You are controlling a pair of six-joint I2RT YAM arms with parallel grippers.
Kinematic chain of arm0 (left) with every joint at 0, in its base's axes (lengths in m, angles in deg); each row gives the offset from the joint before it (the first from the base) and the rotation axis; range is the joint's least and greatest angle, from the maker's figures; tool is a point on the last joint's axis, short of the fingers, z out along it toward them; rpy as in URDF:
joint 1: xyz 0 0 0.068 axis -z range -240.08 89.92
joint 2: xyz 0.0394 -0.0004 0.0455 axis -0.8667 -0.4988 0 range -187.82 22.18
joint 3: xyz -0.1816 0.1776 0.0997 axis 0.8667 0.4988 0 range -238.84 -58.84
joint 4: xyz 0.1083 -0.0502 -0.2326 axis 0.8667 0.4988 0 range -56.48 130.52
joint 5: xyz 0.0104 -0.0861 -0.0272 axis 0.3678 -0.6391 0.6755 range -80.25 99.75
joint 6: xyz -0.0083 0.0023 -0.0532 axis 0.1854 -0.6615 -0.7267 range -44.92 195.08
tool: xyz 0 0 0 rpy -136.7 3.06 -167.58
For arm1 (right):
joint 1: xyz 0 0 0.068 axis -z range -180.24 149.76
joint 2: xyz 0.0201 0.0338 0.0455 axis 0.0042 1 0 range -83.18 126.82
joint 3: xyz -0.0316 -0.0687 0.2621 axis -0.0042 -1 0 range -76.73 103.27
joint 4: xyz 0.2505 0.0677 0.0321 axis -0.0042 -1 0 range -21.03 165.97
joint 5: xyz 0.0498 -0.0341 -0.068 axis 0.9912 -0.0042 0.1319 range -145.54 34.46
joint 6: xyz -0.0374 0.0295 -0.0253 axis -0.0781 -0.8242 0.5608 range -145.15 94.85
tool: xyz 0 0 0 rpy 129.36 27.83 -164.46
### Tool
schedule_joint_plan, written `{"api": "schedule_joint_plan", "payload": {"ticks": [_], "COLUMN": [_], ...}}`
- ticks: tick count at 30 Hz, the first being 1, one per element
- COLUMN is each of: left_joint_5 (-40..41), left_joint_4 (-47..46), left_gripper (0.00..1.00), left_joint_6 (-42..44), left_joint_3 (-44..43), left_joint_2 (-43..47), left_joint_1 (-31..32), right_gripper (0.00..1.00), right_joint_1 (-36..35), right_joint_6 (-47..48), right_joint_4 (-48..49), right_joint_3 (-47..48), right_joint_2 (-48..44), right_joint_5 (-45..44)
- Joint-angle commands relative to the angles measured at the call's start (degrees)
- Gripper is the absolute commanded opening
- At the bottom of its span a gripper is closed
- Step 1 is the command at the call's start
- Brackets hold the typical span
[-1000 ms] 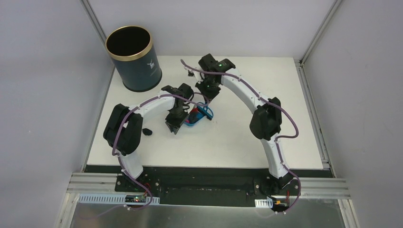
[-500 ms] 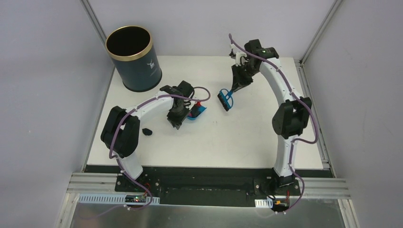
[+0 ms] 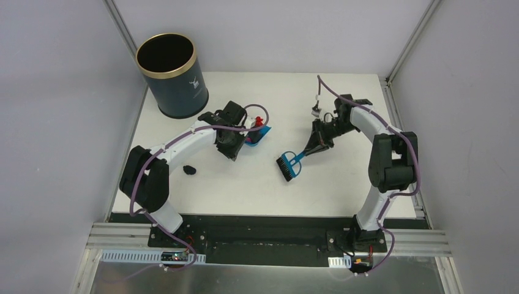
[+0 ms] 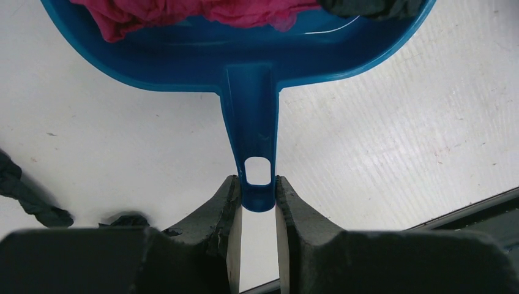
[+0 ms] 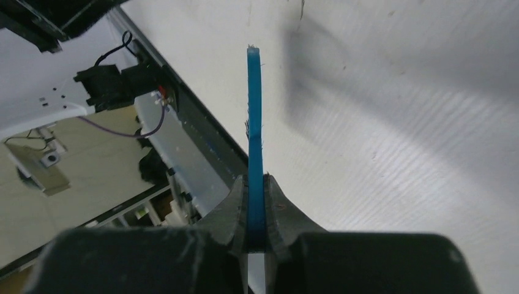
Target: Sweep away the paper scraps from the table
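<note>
My left gripper [image 3: 243, 141] [image 4: 258, 195] is shut on the handle end of the blue dustpan [image 3: 257, 134] [image 4: 251, 67]. The pan sits left of the table's [image 3: 343, 184] middle. Magenta-pink and red paper scraps [image 3: 259, 121] [image 4: 202, 13] lie in the pan, with a dark one [image 4: 373, 6] at its right corner. A black scrap [image 3: 190, 169] [image 4: 27, 199] lies on the table beside my left arm. My right gripper [image 3: 310, 149] [image 5: 256, 205] is shut on the blue hand brush [image 3: 287, 165] [image 5: 254, 116], bristles low over the table's middle.
A dark blue bin with a gold rim [image 3: 171, 75] stands at the back left corner. Grey walls enclose the table. The black front edge [image 3: 269, 218] runs past both arm bases.
My right arm carried the brush away from the dustpan, up toward the back right, then down to the middle. My left arm shifted the dustpan a little toward the back.
</note>
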Motion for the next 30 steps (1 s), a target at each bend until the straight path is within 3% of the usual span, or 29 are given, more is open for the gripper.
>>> {"api": "schedule_joint_plan", "payload": {"ticks": [1, 9, 13, 16, 22, 30], "left_joint_5": [-3.3, 1.9, 4.7, 5.4, 4.0, 4.4], "left_joint_4": [-1.6, -1.6, -2.5, -2.8, 4.9, 15.5], "left_gripper": [0.00, 0.00, 0.00, 0.00, 0.00, 0.00], "left_joint_6": [-0.7, -0.6, -0.7, -0.6, -3.1, -2.5], "left_joint_3": [-0.8, -0.3, 0.2, 0.0, -8.0, -22.1], "left_joint_2": [1.0, 2.5, 5.2, 6.4, 5.5, 2.2], "left_joint_1": [0.7, 0.7, 0.6, 0.6, 0.6, 0.6], "right_gripper": [0.00, 0.00, 0.00, 0.00, 0.00, 0.00], "right_joint_1": [0.1, 2.4, 2.4, 3.2, 3.3, 3.4], "right_joint_6": [3.3, 9.2, 6.6, 7.4, 12.9, 12.7], "right_joint_4": [5.6, -3.4, 3.1, 3.5, 2.5, 1.9], "right_joint_3": [-5.9, -5.9, -12.9, -13.0, -12.4, -12.6], "right_joint_2": [-4.2, -2.5, -5.3, -6.7, -7.6, -6.7], "right_joint_5": [12.0, 9.3, 9.8, 9.2, 10.8, 11.2]}}
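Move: I hold the loaded dustpan's handle end in my left hand, with its pan about 7 cm ahead and 8 cm to the right. The trash bin stands some 21 cm ahead and 15 cm to the left of this hand. A black scrap lies about 13 cm left and 4 cm back, and a dark strip of scrap about 15 cm left and 2 cm ahead. From my right hand the bin is roughly 39 cm left and 20 cm ahead. Keeping my grip on the dustpan handle, I hardly shift my left hand at first. Then I raise it ever faster, nearly 10 cm up and a little forward towards the bin, tipping the fingers about 10 degrees outward. Meanwhile my right hand, still gripping the brush, draws back about 5 cm towards my base, away from the pan, and then stays there. ##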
